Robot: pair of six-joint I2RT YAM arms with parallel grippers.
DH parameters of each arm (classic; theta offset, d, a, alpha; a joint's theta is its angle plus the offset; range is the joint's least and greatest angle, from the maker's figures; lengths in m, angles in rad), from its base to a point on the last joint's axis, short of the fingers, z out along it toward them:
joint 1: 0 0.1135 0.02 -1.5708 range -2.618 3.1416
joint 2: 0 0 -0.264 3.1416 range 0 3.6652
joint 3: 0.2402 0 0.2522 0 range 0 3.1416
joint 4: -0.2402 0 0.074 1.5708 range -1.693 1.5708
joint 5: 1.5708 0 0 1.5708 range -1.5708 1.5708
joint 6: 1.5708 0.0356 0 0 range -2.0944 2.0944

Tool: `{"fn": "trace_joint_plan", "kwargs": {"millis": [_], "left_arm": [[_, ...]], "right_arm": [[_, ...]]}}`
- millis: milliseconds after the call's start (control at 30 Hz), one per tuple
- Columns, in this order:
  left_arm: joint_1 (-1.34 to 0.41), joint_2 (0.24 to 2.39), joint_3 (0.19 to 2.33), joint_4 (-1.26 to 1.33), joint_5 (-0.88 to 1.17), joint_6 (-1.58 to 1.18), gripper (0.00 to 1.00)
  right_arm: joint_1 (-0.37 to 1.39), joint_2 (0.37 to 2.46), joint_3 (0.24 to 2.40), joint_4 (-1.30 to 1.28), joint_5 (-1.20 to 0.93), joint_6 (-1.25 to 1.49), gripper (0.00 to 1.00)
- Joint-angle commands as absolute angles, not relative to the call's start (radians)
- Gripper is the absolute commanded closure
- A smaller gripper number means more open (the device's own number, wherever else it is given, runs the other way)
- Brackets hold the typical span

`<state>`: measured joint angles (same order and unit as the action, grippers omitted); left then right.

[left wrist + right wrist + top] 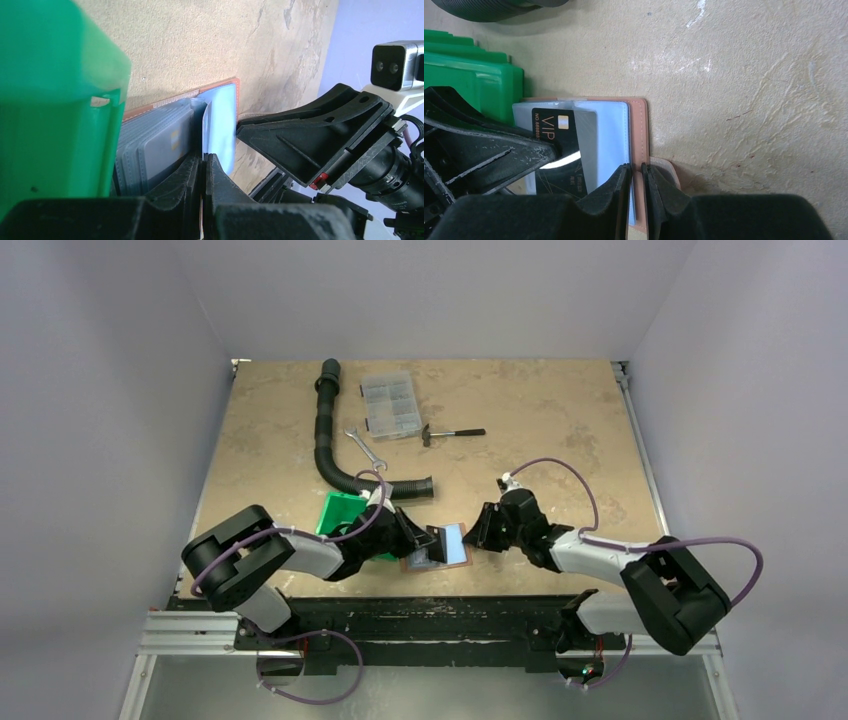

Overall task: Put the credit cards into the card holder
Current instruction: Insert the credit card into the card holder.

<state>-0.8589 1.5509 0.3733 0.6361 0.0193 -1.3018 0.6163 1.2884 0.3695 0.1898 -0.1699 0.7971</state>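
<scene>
The card holder (455, 544) lies open near the table's front edge, with a reddish-brown cover (640, 125) and a grey-blue pocketed inside (222, 120). My left gripper (432, 538) is shut on a black credit card (555, 131) marked VIP. The card's far end lies over the blue pockets and shows edge-on in the left wrist view (205, 122). A grey card with a gold chip (167, 145) sits in a pocket on the other half. My right gripper (638, 172) is shut on the holder's cover edge beside the clasp tab (664, 167).
A green plastic bin (340, 512) stands right behind my left gripper and touches the holder's left side. Farther back lie a black corrugated hose (328, 445), a wrench (365, 447), a hammer (452, 433) and a clear compartment box (390, 405).
</scene>
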Motion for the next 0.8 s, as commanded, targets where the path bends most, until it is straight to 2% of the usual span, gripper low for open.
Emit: {"fn": "trace_joint_plan", "kwargs": {"millis": [0, 167, 333, 433, 533, 767], "left_arm": [[-0.889, 1.59, 0.402, 0.6, 0.034, -1.295, 0.99], [-0.908, 1.564, 0.463, 0.447, 0.003, -1.237, 0.84], [-0.929, 1.566, 0.564, 0.247, -0.042, -1.159, 0.59], [-0.936, 1.561, 0.598, 0.173, -0.057, -1.125, 0.52], [-0.945, 1.557, 0.646, 0.088, -0.076, -1.089, 0.41], [-0.962, 1.554, 0.744, -0.089, -0.134, -1.032, 0.29]], "right_arm": [[0.636, 1.274, 0.342, 0.148, -0.2, 0.818, 0.76], [0.636, 1.266, 0.341, 0.141, -0.193, 0.815, 0.77], [0.636, 1.274, 0.342, 0.145, -0.195, 0.812, 0.77], [0.637, 1.274, 0.341, 0.146, -0.196, 0.81, 0.77], [0.636, 1.27, 0.339, 0.146, -0.196, 0.81, 0.77], [0.635, 1.271, 0.341, 0.149, -0.198, 0.806, 0.77]]}}
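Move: My left fingers pinch the left long edge of the black credit card. The clear sleeve of the card holder that it is going into lies about 3 cm to their right, level fore and aft, and some 2 cm below. The green box is roughly 14 cm left and 3 cm farther out; the black hose's open end is about 11 cm ahead and 2 cm left. From my right hand, at the holder's right edge, the sleeve is some 5 cm left and 1 cm ahead. With my left hand I ease the card the last bit rightward towards the sleeve, then let it go. I spread the fingers from nearly shut to well open while carrying on right, about 3 cm in all, and rise some 1 cm at the end, rolling the hand's left side up by 15 to 20 degrees. My right fingers stay put on the holder's right edge. ##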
